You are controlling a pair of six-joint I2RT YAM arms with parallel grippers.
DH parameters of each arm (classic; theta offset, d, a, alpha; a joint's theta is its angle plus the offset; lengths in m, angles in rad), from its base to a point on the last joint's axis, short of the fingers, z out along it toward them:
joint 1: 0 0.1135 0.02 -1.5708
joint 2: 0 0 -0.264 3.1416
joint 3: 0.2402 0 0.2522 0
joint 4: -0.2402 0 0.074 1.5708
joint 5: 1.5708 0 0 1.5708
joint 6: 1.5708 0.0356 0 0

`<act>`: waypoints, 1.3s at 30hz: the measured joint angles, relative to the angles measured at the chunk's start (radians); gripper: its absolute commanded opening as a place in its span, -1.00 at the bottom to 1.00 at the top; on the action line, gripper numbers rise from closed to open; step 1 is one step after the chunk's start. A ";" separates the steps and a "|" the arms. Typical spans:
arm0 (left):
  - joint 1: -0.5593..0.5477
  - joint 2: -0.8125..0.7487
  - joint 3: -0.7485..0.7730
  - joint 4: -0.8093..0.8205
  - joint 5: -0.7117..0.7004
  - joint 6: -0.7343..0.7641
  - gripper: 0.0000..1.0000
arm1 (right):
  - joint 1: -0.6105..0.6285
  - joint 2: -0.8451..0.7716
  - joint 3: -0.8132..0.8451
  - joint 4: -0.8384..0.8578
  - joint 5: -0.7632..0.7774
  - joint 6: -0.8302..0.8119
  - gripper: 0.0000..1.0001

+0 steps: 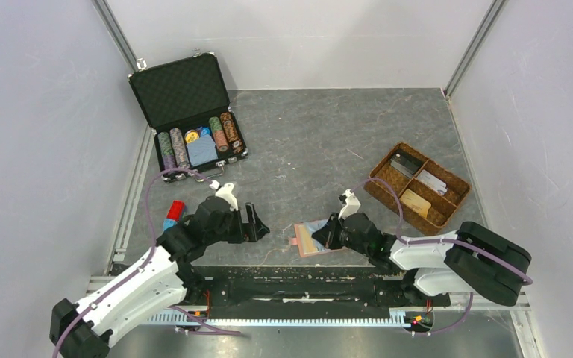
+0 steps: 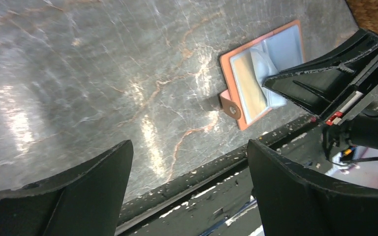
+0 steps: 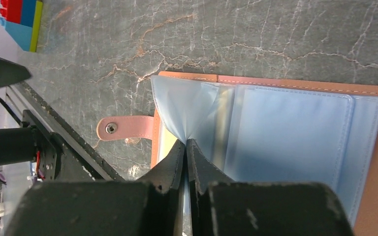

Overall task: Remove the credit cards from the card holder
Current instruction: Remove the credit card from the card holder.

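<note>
The card holder (image 1: 310, 240) lies open on the table near the front edge, tan leather with a pale blue lining (image 3: 295, 132) and a snap tab (image 3: 123, 129). My right gripper (image 3: 186, 142) is shut on a clear sleeve (image 3: 187, 110) at the holder's left half and pulls it up into a peak. A tan credit card (image 2: 250, 81) shows under that sleeve. My left gripper (image 1: 257, 227) hovers open to the left of the holder with nothing between its fingers (image 2: 93, 182). Three more credit cards, dark grey (image 1: 405, 162), white (image 1: 431, 181) and tan (image 1: 415, 203), lie in the woven tray.
A brown woven divided tray (image 1: 455, 195) stands at the right. An open black chip case (image 1: 186, 119) with poker chips is at the back left. Coloured toy bricks (image 1: 174, 212) lie by the left wall. The black front rail (image 2: 236, 155) runs just beneath my left gripper.
</note>
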 measured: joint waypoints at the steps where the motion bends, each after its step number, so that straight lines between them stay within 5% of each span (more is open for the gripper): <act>1: 0.000 0.006 -0.024 0.033 0.017 -0.015 0.83 | -0.003 0.000 -0.010 0.016 -0.011 0.004 -0.98; 17: -0.009 0.245 -0.180 0.433 0.172 -0.162 0.73 | -0.006 0.055 -0.025 0.238 -0.142 0.095 -1.00; 39: -0.042 0.154 -0.394 0.707 0.190 -0.334 0.15 | -0.006 0.116 -0.032 0.351 -0.151 0.172 -1.00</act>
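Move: Some 9 cm to the left hand's right, about 2 cm back and 8 cm below, lies the snap strap on the card holder's near end; the yellow card in the first pocket is roughly 12 cm right and 3 cm back. The right hand already pinches the folded blue sleeve: from it the strap is about 6 cm left and 1 cm back, the yellow card about 2 cm left and 1 cm back, both some 2 cm below. Bringing the two hands' work together over the card holder, the left hand sinks about 6 cm while going 5 cm right and slightly back towards the strap end, rolling some 20 degrees so its right side rises and partly closing its fingers. The right hand keeps its pinch on the blue sleeve, lifting and drawing it about 3.5 cm up and left, its left side tilting up. ##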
